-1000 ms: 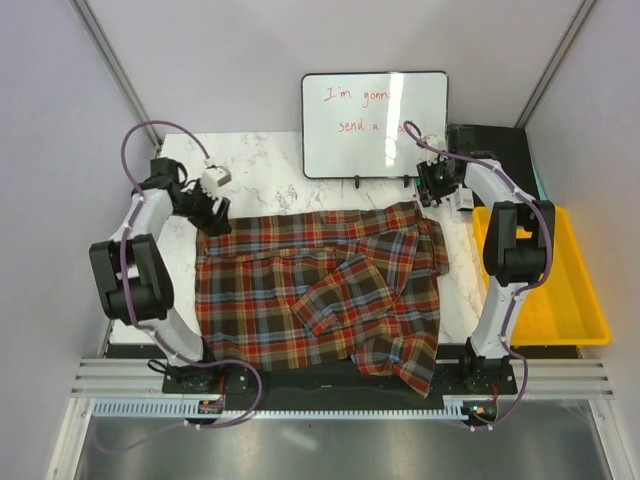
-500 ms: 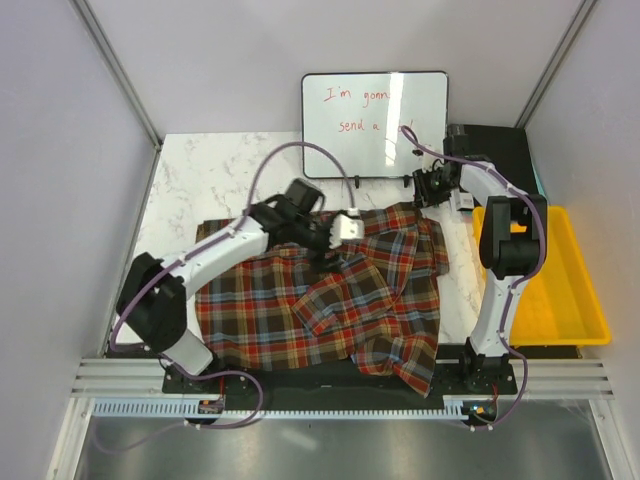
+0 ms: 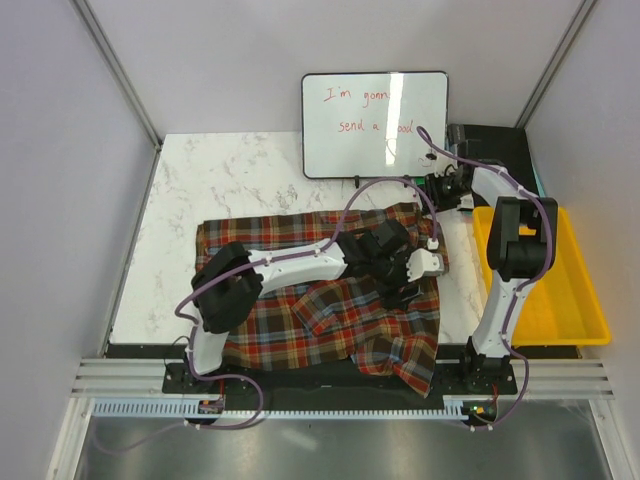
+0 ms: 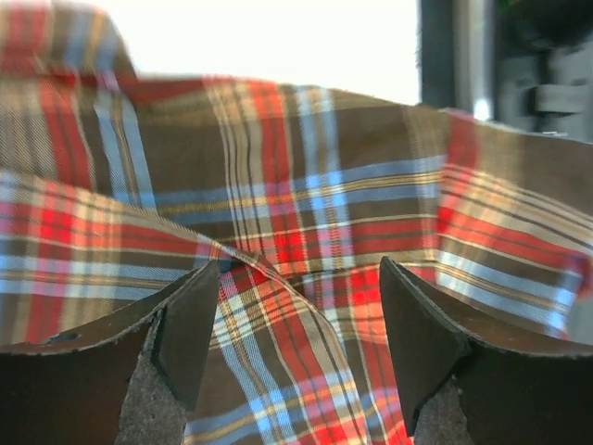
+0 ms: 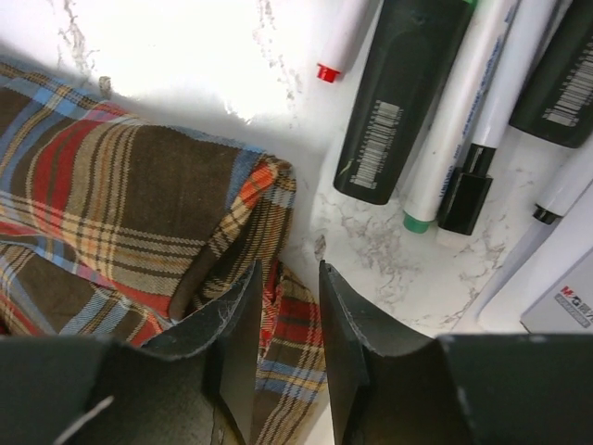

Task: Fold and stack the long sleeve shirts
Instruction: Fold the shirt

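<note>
One plaid long sleeve shirt (image 3: 300,315) lies spread across the table, rumpled at its right side. My left arm reaches over it from the left, and my left gripper (image 3: 418,268) hovers low over the shirt's right part. In the left wrist view the left gripper (image 4: 296,311) is open wide, with a raised fold of the shirt (image 4: 306,185) between its fingers. My right gripper (image 3: 437,192) is at the shirt's far right corner. In the right wrist view the right gripper (image 5: 289,306) shows a narrow gap, straddling the edge of the shirt (image 5: 120,185) without pinching it.
A whiteboard (image 3: 375,125) stands at the back. A yellow bin (image 3: 555,290) sits off the table's right edge. Several markers (image 5: 408,93) lie on the marble just beyond the right gripper. Bare marble (image 3: 220,180) shows at the far left.
My left arm has swung from the shirt's far left corner across to its right side. The right gripper stayed by the far right corner and its fingers narrowed slightly.
</note>
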`<state>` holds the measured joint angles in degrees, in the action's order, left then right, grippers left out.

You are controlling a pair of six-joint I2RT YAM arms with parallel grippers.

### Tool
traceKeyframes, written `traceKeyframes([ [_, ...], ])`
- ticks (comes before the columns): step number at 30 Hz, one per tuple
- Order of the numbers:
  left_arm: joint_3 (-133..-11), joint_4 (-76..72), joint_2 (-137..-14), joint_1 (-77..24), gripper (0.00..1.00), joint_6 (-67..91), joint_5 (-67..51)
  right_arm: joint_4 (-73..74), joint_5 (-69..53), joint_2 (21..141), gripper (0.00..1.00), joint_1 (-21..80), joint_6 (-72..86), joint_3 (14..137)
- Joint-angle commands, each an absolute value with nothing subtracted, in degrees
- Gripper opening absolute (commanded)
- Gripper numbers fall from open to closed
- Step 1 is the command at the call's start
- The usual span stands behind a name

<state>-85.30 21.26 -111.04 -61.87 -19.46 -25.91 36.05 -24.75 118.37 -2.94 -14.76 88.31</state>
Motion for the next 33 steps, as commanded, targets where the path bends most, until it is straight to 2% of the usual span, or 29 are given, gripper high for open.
traceKeyframes([
  [1,-87.10,19.25,-114.69,-61.61,0.76,-12.40,-19.87,37.18,-26.98,115.40,0.39,-2.90,-15.55,88.86],
  [7,-86.40,18.55,-116.98,-61.61,0.72,-12.22,-15.74,37.18,-28.12,116.28,0.40,-2.73,-15.91,88.59],
  [12,-86.13,18.63,-118.12,-61.61,0.58,-12.13,-19.06,36.21,-28.65,117.51,0.40,-2.81,-15.29,88.77],
  [16,-85.17,18.63,-118.30,-61.70,0.60,-11.95,-21.36,35.42,-29.26,118.04,0.40,-2.73,-14.77,88.33],
  [18,-85.25,18.72,-118.56,-61.79,0.56,-12.04,-21.45,34.81,-29.36,118.30,0.40,-2.72,-14.42,88.07],
  [19,-85.17,18.63,-119.00,-61.79,0.53,-12.13,-21.01,34.63,-29.44,118.39,0.39,-2.81,-14.15,87.89],
  [20,-85.17,18.81,-119.09,-61.70,0.41,-12.22,-20.83,34.45,-29.27,118.56,0.39,-2.73,-14.15,87.89],
  [22,-84.73,19.07,-118.74,-61.70,0.25,-12.74,-21.44,34.28,-29.09,119.18,0.39,-2.72,-14.24,87.72],
  [23,-84.29,19.07,-117.09,-61.70,0.10,-12.74,-21.97,34.19,-28.92,119.27,0.39,-2.81,-14.33,87.71],
  [24,-82.63,18.90,-115.77,-61.70,0.04,-13.09,-23.97,34.10,-28.83,119.53,0.38,-2.81,-14.33,87.63],
  [29,-78.05,17.23,-106.63,-61.79,0.02,-13.71,-27.24,33.40,-27.78,119.88,0.38,-2.81,-14.33,87.36],
  [33,-77.78,18.45,-105.20,-61.87,0.02,-14.76,-28.22,31.91,-26.37,120.50,0.38,-2.72,-13.28,87.71],
])
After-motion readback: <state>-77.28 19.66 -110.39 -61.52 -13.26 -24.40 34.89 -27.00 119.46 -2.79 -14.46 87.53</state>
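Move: Just beneath the open left fingers, some 6 cm down and about 1 cm ahead and 1 cm to the left, a fold ridge runs across the right part of the shirt. From this hand the shirt's far right corner is roughly 23 cm ahead and 6 cm to the right, and the near flap about 15 cm back and 1 cm left, both some 7 cm lower. From the right hand the fold ridge lies about 23 cm back and 7 cm left, around 1 cm lower. Sinking about 7 cm onto the shirt, quickly at first with a small drift forward and then slowly, the left hand turns roughly 10 degrees and shuts its wide-open fingers, pinching the fold ridge. Keeping that pinch, it then draws back and to the left by about 2 cm each while rising some 2.5 cm. ##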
